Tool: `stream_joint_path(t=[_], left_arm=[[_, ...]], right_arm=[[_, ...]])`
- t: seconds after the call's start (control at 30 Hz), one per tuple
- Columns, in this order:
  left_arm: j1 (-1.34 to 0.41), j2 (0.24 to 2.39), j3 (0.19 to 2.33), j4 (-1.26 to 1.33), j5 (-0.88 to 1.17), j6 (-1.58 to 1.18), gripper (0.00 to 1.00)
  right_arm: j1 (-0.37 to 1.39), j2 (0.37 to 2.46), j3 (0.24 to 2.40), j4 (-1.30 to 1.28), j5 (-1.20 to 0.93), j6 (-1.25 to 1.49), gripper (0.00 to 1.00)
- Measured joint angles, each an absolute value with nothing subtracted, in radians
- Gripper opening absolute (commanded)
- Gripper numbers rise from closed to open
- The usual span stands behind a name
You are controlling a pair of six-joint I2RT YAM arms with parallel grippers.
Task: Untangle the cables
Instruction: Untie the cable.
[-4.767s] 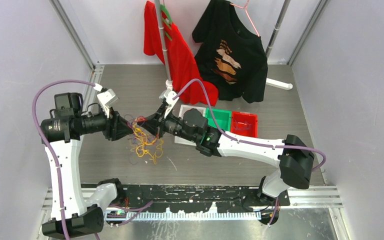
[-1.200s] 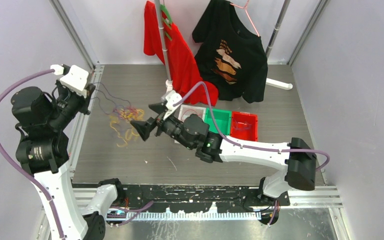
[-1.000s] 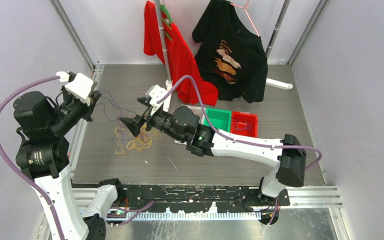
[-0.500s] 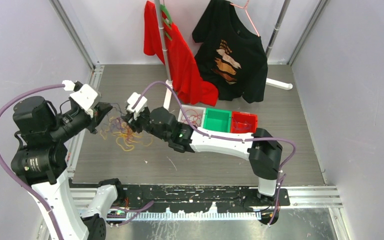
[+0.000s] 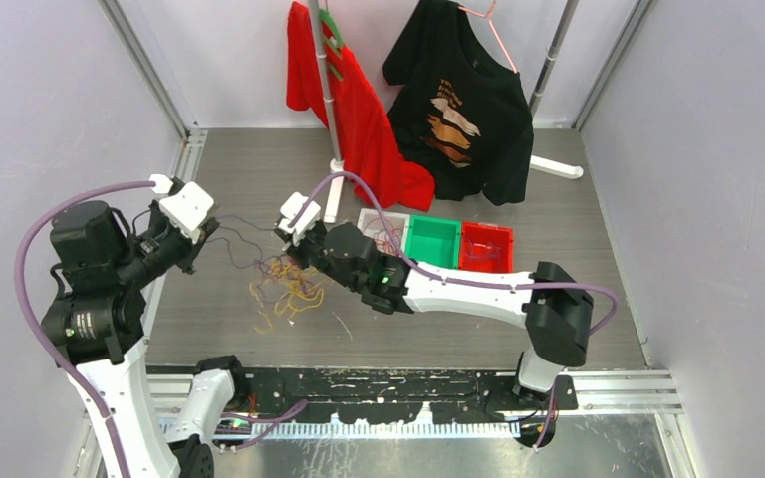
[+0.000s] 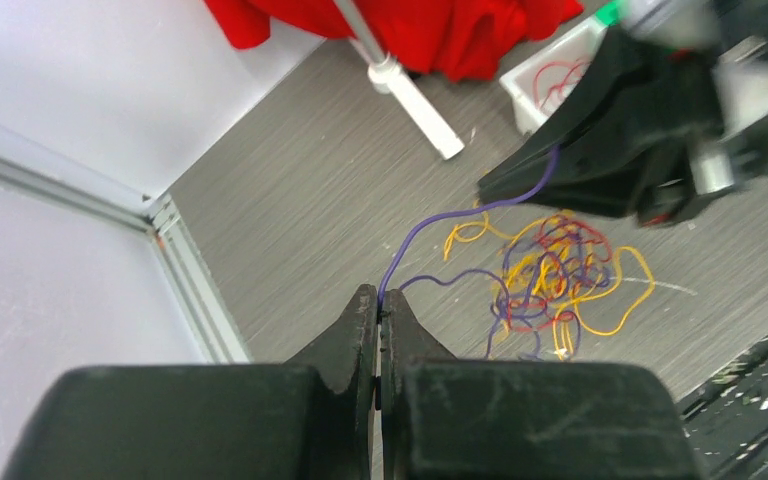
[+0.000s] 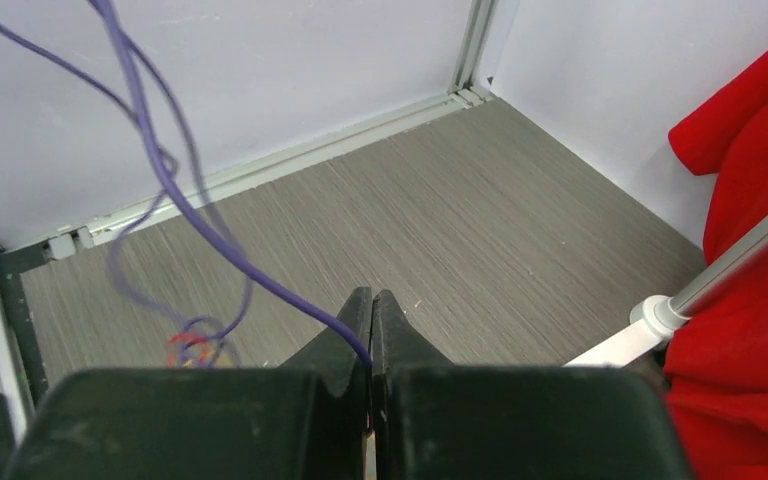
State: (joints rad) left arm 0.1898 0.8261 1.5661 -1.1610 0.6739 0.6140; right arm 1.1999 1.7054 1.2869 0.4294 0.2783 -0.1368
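Observation:
The cables are a loose tangle (image 5: 284, 284) of thin yellow, red and purple wires on the grey floor, also seen in the left wrist view (image 6: 550, 270). My left gripper (image 5: 209, 236) (image 6: 379, 297) is shut on one purple cable (image 6: 430, 215). This strand arcs from its tips across to my right gripper (image 5: 292, 242) (image 6: 520, 175). In the right wrist view my right gripper (image 7: 371, 297) is shut on a purple cable (image 7: 175, 190) that enters between its tips from the upper left. Below that strand hangs a blurred part of the tangle (image 7: 195, 345).
A white tray (image 5: 367, 217) holding a few cables, a green bin (image 5: 433, 240) and a red bin (image 5: 485, 247) stand in a row right of the right gripper. A clothes rack pole (image 5: 324, 90) with a red shirt (image 5: 359, 110) and a black shirt (image 5: 468, 100) stands behind.
My right gripper has gone from wide open to shut on the purple cable. The left gripper has closed and gone up. The tangle has shifted right and nearer.

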Motion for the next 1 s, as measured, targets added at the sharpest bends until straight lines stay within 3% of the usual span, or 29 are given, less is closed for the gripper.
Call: stream_joint_path(t=[0.1,0.17,0.27,0.63,1.0], left_arm=[[0.190,0.817,1.524,-1.147,0.636,0.638,0.04],[0.190,0.807,1.502,-1.134,0.621,0.645,0.29],[0.190,0.795,1.494,-1.118,0.617,0.646,0.50],[0.190,0.786,1.446,-1.079,0.774,0.444,0.61],[0.190,0.588,1.084,-0.808,0.997,0.159,0.66]], right_arm=[[1.199,1.653,1.262,0.411,0.264,-0.134,0.01],[1.195,1.624,1.259,0.406,0.259,-0.135,0.01],[1.193,1.590,1.259,0.397,0.248,-0.135,0.01],[1.189,1.561,1.382,0.231,0.184,-0.123,0.01],[1.189,1.547,1.507,0.131,0.124,-0.041,0.01]])
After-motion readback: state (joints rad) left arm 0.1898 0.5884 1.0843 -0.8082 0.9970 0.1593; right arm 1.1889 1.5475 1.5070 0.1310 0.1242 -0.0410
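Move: The cable tangle lies about 10 cm right of the left hand, level with it in reach and some 35 cm below. From the right hand it is about 5 cm back, 5 cm left and 27 cm down. The white bin stands some 20 cm right of the tangle and 12 cm farther out; the rack's white foot is about 9 cm right of the tangle and 20 cm farther out. Both hands already pinch the purple cable. Left releases the purple cable, swinging about 8 cm right and down towards the tangle; right lifts its strand 12 cm. ##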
